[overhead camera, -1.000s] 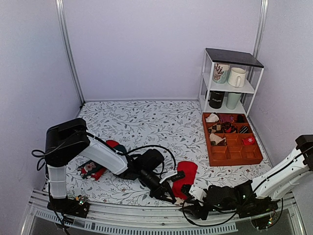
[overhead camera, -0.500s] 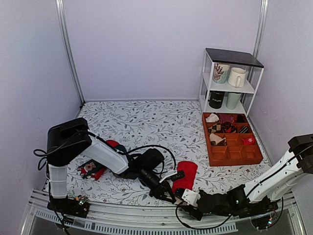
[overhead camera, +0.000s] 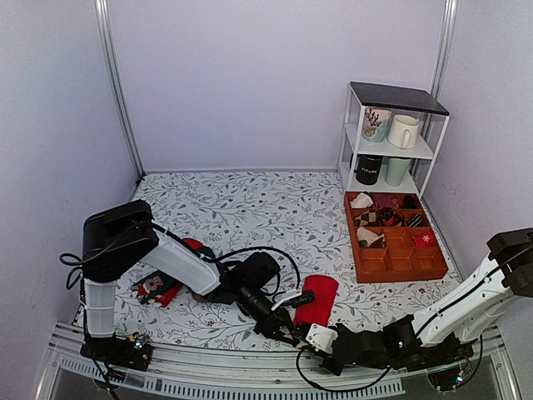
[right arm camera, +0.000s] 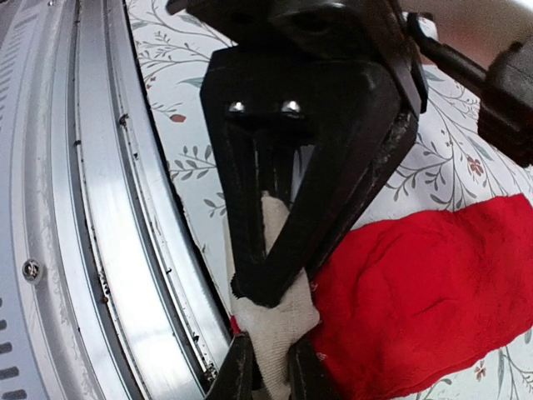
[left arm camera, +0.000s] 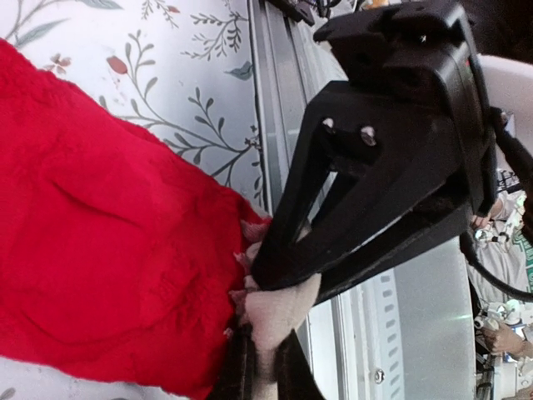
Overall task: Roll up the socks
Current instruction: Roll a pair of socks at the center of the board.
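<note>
The red socks (overhead camera: 316,298) lie flat near the table's front edge, their pale beige end (overhead camera: 301,332) pointing at the rail. My left gripper (overhead camera: 290,332) comes in from the left and my right gripper (overhead camera: 311,340) from the right, and they meet at that end. In the left wrist view my left gripper (left arm camera: 265,354) is shut on the beige end (left arm camera: 279,312), with the red socks (left arm camera: 100,250) spreading away to the left. In the right wrist view my right gripper (right arm camera: 268,362) is shut on the same beige end (right arm camera: 275,321), just below the left gripper's crossed fingers (right arm camera: 275,275).
An orange compartment tray (overhead camera: 353,250) with small items stands at the right, and a white shelf (overhead camera: 391,150) with mugs is behind it. More socks (overhead camera: 162,287) and a dark bundle (overhead camera: 258,271) lie at the left. The metal rail (overhead camera: 208,367) runs along the front edge.
My right arm has slid left along the front edge to the socks' beige end and its jaws have closed on it. The left gripper has stayed shut in place.
</note>
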Robot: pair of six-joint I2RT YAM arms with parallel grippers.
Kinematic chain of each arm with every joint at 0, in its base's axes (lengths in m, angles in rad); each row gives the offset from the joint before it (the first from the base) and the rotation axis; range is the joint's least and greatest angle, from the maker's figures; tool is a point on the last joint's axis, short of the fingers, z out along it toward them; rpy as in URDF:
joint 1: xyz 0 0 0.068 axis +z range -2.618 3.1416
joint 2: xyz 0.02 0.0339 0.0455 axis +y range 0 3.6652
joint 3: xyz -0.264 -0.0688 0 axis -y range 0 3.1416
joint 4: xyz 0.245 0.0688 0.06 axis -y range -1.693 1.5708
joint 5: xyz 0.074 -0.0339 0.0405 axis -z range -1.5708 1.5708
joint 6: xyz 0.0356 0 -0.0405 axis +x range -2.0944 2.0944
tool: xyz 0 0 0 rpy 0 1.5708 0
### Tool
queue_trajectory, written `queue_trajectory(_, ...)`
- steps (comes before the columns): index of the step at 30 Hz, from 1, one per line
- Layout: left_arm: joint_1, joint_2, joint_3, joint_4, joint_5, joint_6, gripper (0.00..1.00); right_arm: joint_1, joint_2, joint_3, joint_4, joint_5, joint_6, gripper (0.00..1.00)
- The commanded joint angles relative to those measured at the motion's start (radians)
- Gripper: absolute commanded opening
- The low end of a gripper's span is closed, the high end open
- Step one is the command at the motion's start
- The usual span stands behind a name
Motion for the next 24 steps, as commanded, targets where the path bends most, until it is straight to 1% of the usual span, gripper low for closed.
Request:
queue_trajectory(1, 0.006, 0.127, -0.086, -0.285, -0.223, 0.007, 0.00, 0.005, 0.042, -0.001, -0.006, -0.104, 0.094, 0.08)
queue_trajectory(4, 0.010, 0.118, -0.062, -0.274, -0.224, 0.006, 0.00, -0.003, 0.050, -0.026, -0.002, -0.163, 0.182, 0.04)
queue_trajectory(6, 0.010, 0.100, -0.046, -0.258, -0.240, 0.002, 0.12, -0.027, 0.043, -0.045, 0.004, -0.207, 0.229, 0.03)
queue_trajectory(7, 0.010, 0.085, -0.042, -0.243, -0.250, 0.000, 0.20, -0.039, 0.036, -0.063, 0.011, -0.226, 0.260, 0.03)
queue_trajectory(8, 0.010, 0.067, -0.043, -0.226, -0.263, 0.000, 0.37, -0.047, 0.024, -0.083, 0.021, -0.237, 0.281, 0.03)
queue_trajectory(9, 0.011, 0.042, -0.046, -0.207, -0.283, 0.000, 0.51, -0.058, 0.011, -0.103, 0.034, -0.245, 0.295, 0.03)
queue_trajectory(10, 0.011, 0.016, -0.049, -0.187, -0.304, 0.004, 0.57, -0.069, 0.000, -0.123, 0.046, -0.252, 0.320, 0.03)
queue_trajectory(11, 0.011, -0.014, -0.057, -0.162, -0.332, 0.009, 0.70, -0.078, -0.014, -0.143, 0.057, -0.257, 0.336, 0.02)
queue_trajectory(12, 0.011, -0.047, -0.073, -0.133, -0.368, 0.011, 0.88, -0.086, -0.031, -0.159, 0.068, -0.264, 0.356, 0.02)
queue_trajectory(13, 0.010, -0.082, -0.093, -0.107, -0.415, 0.023, 0.99, -0.096, -0.040, -0.178, 0.081, -0.285, 0.379, 0.02)
queue_trajectory(16, 0.010, -0.211, -0.162, 0.003, -0.532, 0.060, 0.99, -0.120, -0.054, -0.221, 0.114, -0.327, 0.432, 0.02)
queue_trajectory(19, 0.003, -0.319, -0.259, 0.174, -0.640, 0.105, 0.99, -0.143, -0.046, -0.259, 0.165, -0.366, 0.482, 0.03)
queue_trajectory(22, -0.023, -0.387, -0.371, 0.420, -0.700, 0.208, 0.99, -0.162, -0.022, -0.289, 0.219, -0.401, 0.535, 0.03)
queue_trajectory(23, -0.034, -0.394, -0.405, 0.503, -0.700, 0.251, 0.99, -0.167, -0.010, -0.290, 0.226, -0.411, 0.551, 0.03)
queue_trajectory(24, -0.042, -0.392, -0.429, 0.572, -0.667, 0.303, 0.99, -0.173, 0.007, -0.291, 0.233, -0.424, 0.559, 0.03)
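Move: The cream cuff of the red socks is already pinched by both hands: it lies about 1 cm to the left hand's right and 1 cm to the right hand's left, level with both. The red foot's middle is roughly 8 cm ahead of the left hand, 4 cm to its right and 2 cm lower; the orange box is some 24 cm ahead of that hand and 22 cm to its right. Left fingers release the cuff, rise 3 cm, then swing forward-left; right keeps its pinch, twisting some 35 degrees. ##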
